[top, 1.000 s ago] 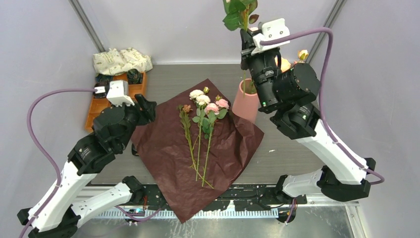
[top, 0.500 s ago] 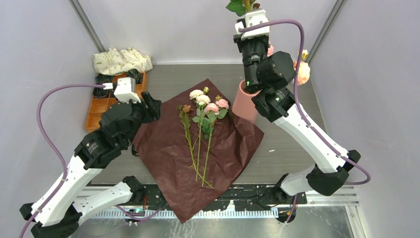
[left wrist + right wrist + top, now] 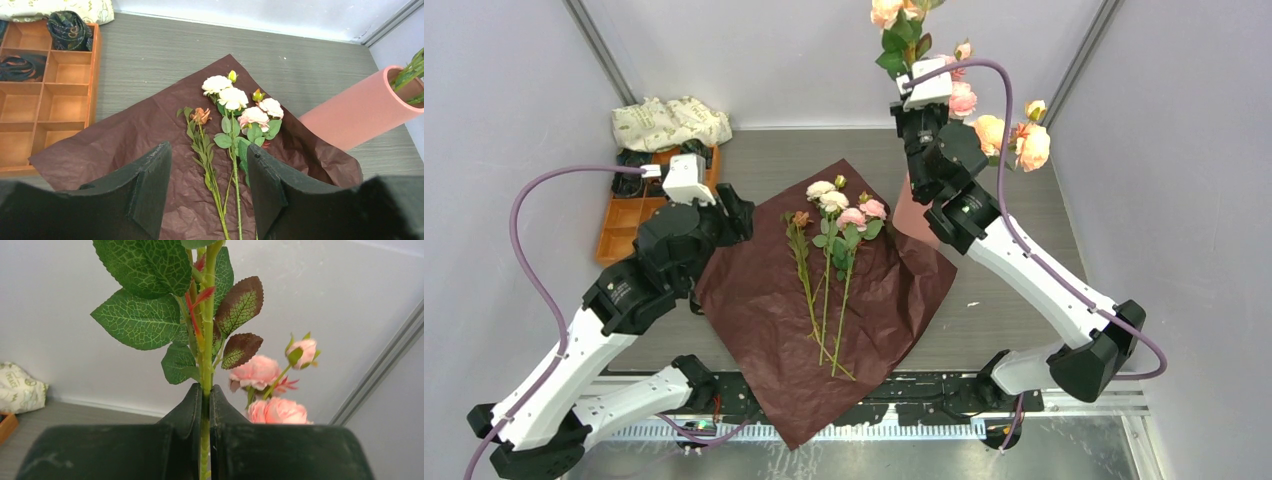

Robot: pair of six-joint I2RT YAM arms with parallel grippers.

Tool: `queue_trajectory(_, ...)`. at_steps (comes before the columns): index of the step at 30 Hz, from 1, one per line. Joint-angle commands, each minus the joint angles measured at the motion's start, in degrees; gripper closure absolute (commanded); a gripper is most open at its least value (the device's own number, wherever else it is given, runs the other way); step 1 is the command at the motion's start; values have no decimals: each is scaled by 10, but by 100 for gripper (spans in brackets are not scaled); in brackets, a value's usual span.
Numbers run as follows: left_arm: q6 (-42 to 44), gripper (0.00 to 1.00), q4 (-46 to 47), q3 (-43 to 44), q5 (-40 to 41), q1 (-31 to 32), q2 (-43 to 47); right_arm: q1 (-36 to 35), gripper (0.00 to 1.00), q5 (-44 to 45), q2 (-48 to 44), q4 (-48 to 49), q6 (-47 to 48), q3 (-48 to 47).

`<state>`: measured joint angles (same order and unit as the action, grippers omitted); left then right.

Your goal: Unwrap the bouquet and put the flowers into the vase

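Note:
The bouquet lies unwrapped: its maroon paper [image 3: 769,300] is spread flat on the table. Several flowers [image 3: 839,212] [image 3: 235,100] lie on it, heads pointing to the back. The salmon-pink vase [image 3: 360,112] stands at the paper's right corner, and in the top view my right arm mostly covers the vase [image 3: 919,215]. Green stems [image 3: 412,75] stick out of its mouth. My right gripper [image 3: 205,390] is shut on an upright leafy stem [image 3: 206,330], high over the vase. Pink roses [image 3: 260,371] show beside it. My left gripper [image 3: 209,147] hovers open above the lying stems.
An orange compartment tray [image 3: 624,215] [image 3: 45,90] with dark rolled cloths [image 3: 67,30] sits at the back left. A cream patterned bundle [image 3: 669,122] lies behind it. Peach roses [image 3: 1029,145] hang near the right wall. The paper's near corner overhangs the table's front edge.
My right arm has swung down with the stem, bringing more rose heads into the top view. My left arm has shifted slightly right toward the paper.

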<state>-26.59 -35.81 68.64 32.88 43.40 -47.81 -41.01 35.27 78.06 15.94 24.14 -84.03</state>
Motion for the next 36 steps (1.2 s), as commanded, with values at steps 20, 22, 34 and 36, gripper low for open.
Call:
queue_trajectory(20,-13,41,54,-11,-27,0,-55,4,41,23,-183,-16,-165,222)
queue_trajectory(22,-19,41,57,-11,-33,1,-65,5,26,21,-197,-34,-171,224)
queue_trajectory(34,-46,39,47,11,-66,-1,-169,4,20,-53,-323,-116,-269,231)
queue_trajectory(36,-51,39,33,23,-76,-3,-194,4,20,-71,-349,-131,-288,232)
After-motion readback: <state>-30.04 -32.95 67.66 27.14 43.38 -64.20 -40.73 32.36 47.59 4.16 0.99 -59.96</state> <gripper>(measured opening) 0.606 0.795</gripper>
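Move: The right gripper holds a peach-rose stem high over the pink vase; the vase's middle is about 37 cm below, 3 cm back and 3 cm to the right. In the vase, pink roses stand some 9 cm ahead and 7 cm right, nearly at hand height. From the left hand, the orange sprig on the paper lies about 7 cm ahead, 8 cm right and 34 cm down, with the white blooms 20 cm ahead and 12 cm right, also down on the table. Lower the right gripper about 8 cm, easing slightly back and right, to sink the held stem into the vase; then open the fingers wide to let go and draw back and right away from the roses, rising a little. Meanwhile bring the still-open left gripper down, right and forward, about 11 cm in all, towards the orange sprig, speeding up and tipping its fingers down. ##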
